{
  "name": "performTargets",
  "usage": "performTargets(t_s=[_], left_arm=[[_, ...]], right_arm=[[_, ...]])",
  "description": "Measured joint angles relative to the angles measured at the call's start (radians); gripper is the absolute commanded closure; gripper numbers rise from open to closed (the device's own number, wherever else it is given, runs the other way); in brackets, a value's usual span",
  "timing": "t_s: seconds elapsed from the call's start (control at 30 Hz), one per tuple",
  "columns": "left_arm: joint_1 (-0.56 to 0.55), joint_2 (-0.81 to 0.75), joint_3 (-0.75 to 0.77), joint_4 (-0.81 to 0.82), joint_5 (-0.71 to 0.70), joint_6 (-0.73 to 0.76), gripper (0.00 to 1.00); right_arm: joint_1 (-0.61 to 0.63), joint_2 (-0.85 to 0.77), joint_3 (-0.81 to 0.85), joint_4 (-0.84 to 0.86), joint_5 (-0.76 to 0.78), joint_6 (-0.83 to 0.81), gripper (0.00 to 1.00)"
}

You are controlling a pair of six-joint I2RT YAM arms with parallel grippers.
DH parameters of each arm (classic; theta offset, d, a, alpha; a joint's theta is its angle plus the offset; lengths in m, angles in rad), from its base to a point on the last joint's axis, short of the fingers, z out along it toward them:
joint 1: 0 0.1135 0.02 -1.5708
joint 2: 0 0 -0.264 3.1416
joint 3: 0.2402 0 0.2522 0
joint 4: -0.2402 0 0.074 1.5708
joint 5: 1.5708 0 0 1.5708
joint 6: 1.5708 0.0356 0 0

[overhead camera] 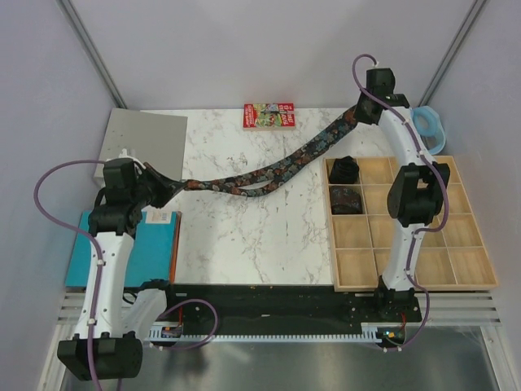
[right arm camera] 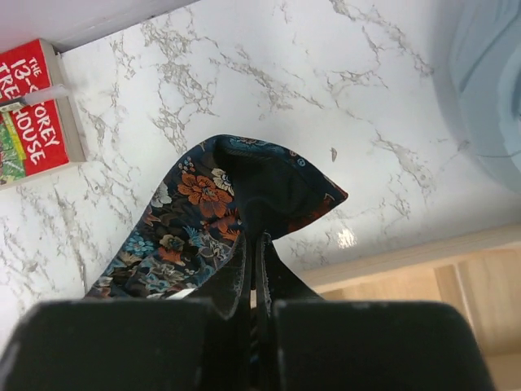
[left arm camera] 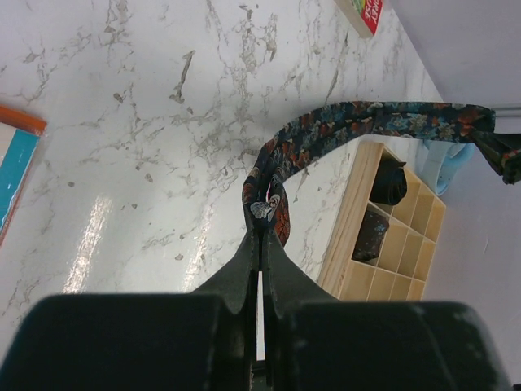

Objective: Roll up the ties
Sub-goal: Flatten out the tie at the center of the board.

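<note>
A dark floral tie (overhead camera: 277,169) stretches across the marble table, lifted at both ends. My left gripper (overhead camera: 172,186) is shut on its narrow end (left arm camera: 267,195); in the left wrist view the strip arcs away to the right (left arm camera: 383,120). My right gripper (overhead camera: 358,110) is shut on the wide pointed end (right arm camera: 244,191), held above the table at the back right. Two rolled ties (overhead camera: 344,169) (overhead camera: 347,199) sit in the left column of the wooden compartment tray (overhead camera: 423,244), also seen from the left wrist (left arm camera: 392,183) (left arm camera: 374,235).
A red printed book (overhead camera: 269,115) lies at the back edge, also in the right wrist view (right arm camera: 32,122). A pale blue ring (overhead camera: 430,126) sits behind the tray. A grey board (overhead camera: 146,138) and a teal book (overhead camera: 151,248) lie at the left.
</note>
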Motion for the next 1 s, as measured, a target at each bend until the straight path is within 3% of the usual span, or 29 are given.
performTargets(t_s=[0.33, 0.63, 0.7, 0.73, 0.8, 0.9, 1.0], left_arm=[[0.029, 0.076, 0.094, -0.079, -0.016, 0.023, 0.98], [0.068, 0.126, -0.078, -0.076, 0.002, 0.042, 0.98], [0.074, 0.136, -0.134, -0.071, 0.013, 0.045, 0.98], [0.076, 0.137, -0.156, -0.070, 0.017, 0.046, 0.98], [0.079, 0.136, -0.208, -0.065, 0.028, 0.046, 0.98], [0.079, 0.136, -0.259, -0.056, 0.048, 0.046, 0.98], [0.079, 0.134, -0.291, -0.042, 0.060, 0.046, 0.98]], right_arm=[[-0.107, 0.008, 0.030, -0.112, -0.076, 0.010, 1.00], [-0.107, 0.220, 0.203, -0.137, -0.078, 0.026, 1.00], [-0.105, 0.267, 0.223, -0.136, -0.081, 0.034, 0.91], [-0.104, 0.284, 0.227, -0.135, -0.084, 0.037, 0.68], [-0.105, 0.319, 0.230, -0.134, -0.093, 0.051, 0.43], [-0.103, 0.350, 0.232, -0.135, -0.098, 0.060, 0.35], [-0.103, 0.351, 0.227, -0.128, -0.111, 0.062, 0.35]])
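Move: Each hand grips one end of the tie, stretched in the air between them. The left hand's end goes to bare board beside the teal folder, about 22 cm below and 5 back; that folder's middle lies 19 cm left and 8 back, the grey binder 22 left and 28 ahead. The right hand's spot is some 16 cm below, 2 ahead, 4 right; from that hand the rolled black tie is 8 back and 8 left, the blue coil 24 right and 5 ahead. The right hand, still pinching the broad end, first swings about 5 cm to its right away from the left hand, then comes down some 12 cm while easing forward beyond the tray's far edge, and near the board its fingers open and let the end go. After a slight rise the left hand keeps its pinch on the other end and sinks about 15 cm towards the board beside the folder, drawing back 5 cm and tipping its fingers some 25 degrees further down. ##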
